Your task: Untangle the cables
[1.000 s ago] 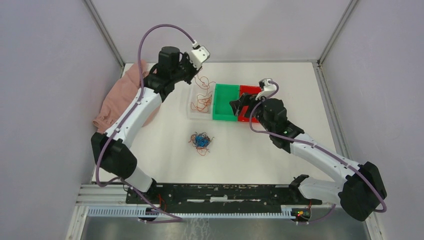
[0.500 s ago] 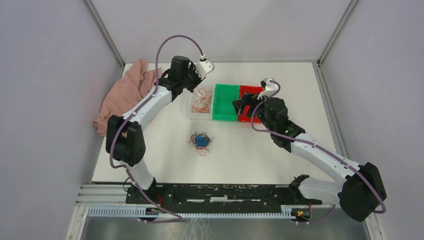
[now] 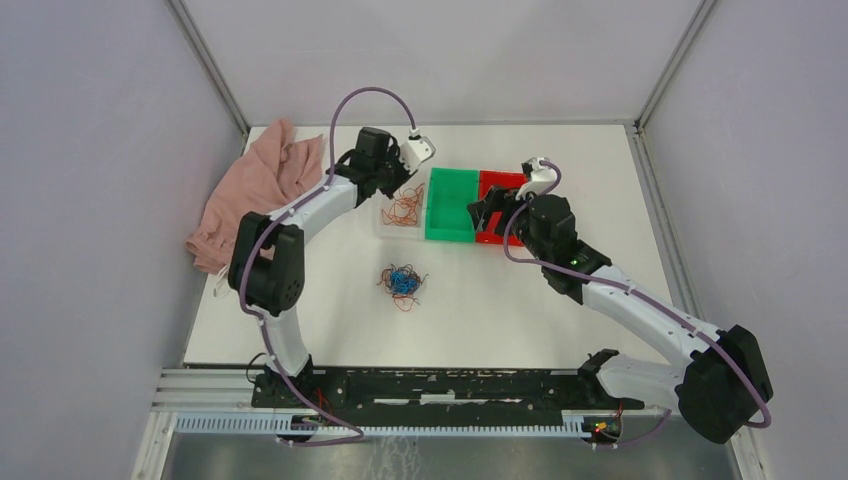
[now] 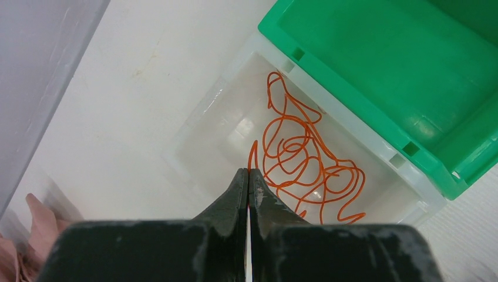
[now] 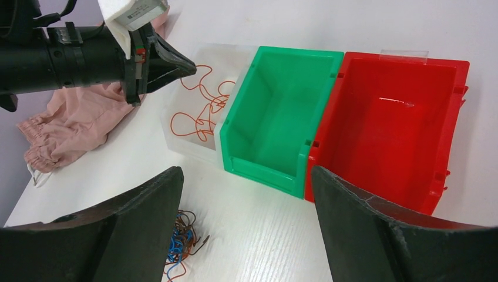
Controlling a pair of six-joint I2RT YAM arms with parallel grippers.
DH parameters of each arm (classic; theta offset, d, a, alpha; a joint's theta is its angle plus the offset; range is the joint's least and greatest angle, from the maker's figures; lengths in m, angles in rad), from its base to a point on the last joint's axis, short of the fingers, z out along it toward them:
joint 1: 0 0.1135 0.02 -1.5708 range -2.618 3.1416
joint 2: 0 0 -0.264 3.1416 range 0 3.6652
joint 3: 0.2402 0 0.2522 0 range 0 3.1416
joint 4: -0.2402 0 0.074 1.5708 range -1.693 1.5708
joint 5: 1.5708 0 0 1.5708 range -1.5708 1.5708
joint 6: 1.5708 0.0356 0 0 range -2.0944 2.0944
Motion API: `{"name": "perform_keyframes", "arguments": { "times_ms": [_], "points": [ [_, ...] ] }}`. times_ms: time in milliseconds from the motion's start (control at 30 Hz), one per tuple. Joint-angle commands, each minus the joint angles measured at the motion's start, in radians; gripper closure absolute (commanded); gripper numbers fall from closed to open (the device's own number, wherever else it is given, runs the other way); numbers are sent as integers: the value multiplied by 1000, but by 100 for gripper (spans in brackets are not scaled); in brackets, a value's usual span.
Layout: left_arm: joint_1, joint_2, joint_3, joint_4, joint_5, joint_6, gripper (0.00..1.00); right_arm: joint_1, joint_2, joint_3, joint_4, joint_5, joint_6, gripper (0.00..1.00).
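Observation:
A tangle of blue, brown and orange-red cables (image 3: 403,282) lies on the white table; the right wrist view shows this tangle (image 5: 179,241) beside its left finger. A loose orange cable (image 4: 299,153) lies coiled in a clear tray (image 4: 194,117). One end of it rises into my left gripper (image 4: 248,173), which is shut on it well above the tray floor. In the top view the left gripper (image 3: 388,182) sits over the tray's far end. My right gripper (image 5: 245,171) hangs open and holds nothing, above the bins.
A green bin (image 3: 450,205) and a red bin (image 3: 497,185) stand side by side right of the clear tray (image 3: 385,225); both look empty in the right wrist view. A pink cloth (image 3: 255,185) lies at the table's far left. Grey walls enclose the table.
My left arm has moved down, lowering the hanging orange cable into the clear tray. The right gripper has shifted slightly and stays open.

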Motion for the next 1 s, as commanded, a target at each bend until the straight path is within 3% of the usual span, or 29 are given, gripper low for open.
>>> {"name": "perform_keyframes", "arguments": {
  "times_ms": [0, 567, 633, 700, 733, 967],
  "points": [
    [-16, 41, -7, 76, 27, -7, 97, -4, -27, 2, 20, -9, -2, 14],
    [-20, 146, 16, 103, 17, -3, 95, -4, -50, -14, 17, -64, 35, 17],
    [-20, 153, 59, 53, 15, -4, 80, -3, -57, -15, 11, -64, 28, 17],
    [-17, 138, 115, -7, 20, -17, 55, -3, -65, -18, 6, -64, 21, 16],
    [-16, 125, 140, -40, 30, -14, 48, -4, -68, -18, 3, -65, 18, 15],
    [-13, 21, 310, -330, 81, 17, 14, -3, -75, -10, -14, -79, 2, 14]
  ]
}}
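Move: Just below the closed left fingers, which hold an orange cable by a loop, is the clear bin, its middle about 10 cm down, 4 cm to the right and 1 cm ahead. The green bin sits some 12 cm right of it, level with it, and the blue-orange cable tangle roughly 18 cm nearer the base and 1 cm farther right. From the idle right hand the clear bin is about 13 cm ahead, 16 cm left and 20 cm below. Lowering the held orange cable down into the clear bin, the left hand sinks about 6.5 cm with a slight drift right, the fingers tipping a few degrees farther down. At the bottom the shut fingers open to about three quarters, letting go of the cable, and the hand rises some 5 cm again, easing a little right and forward. ##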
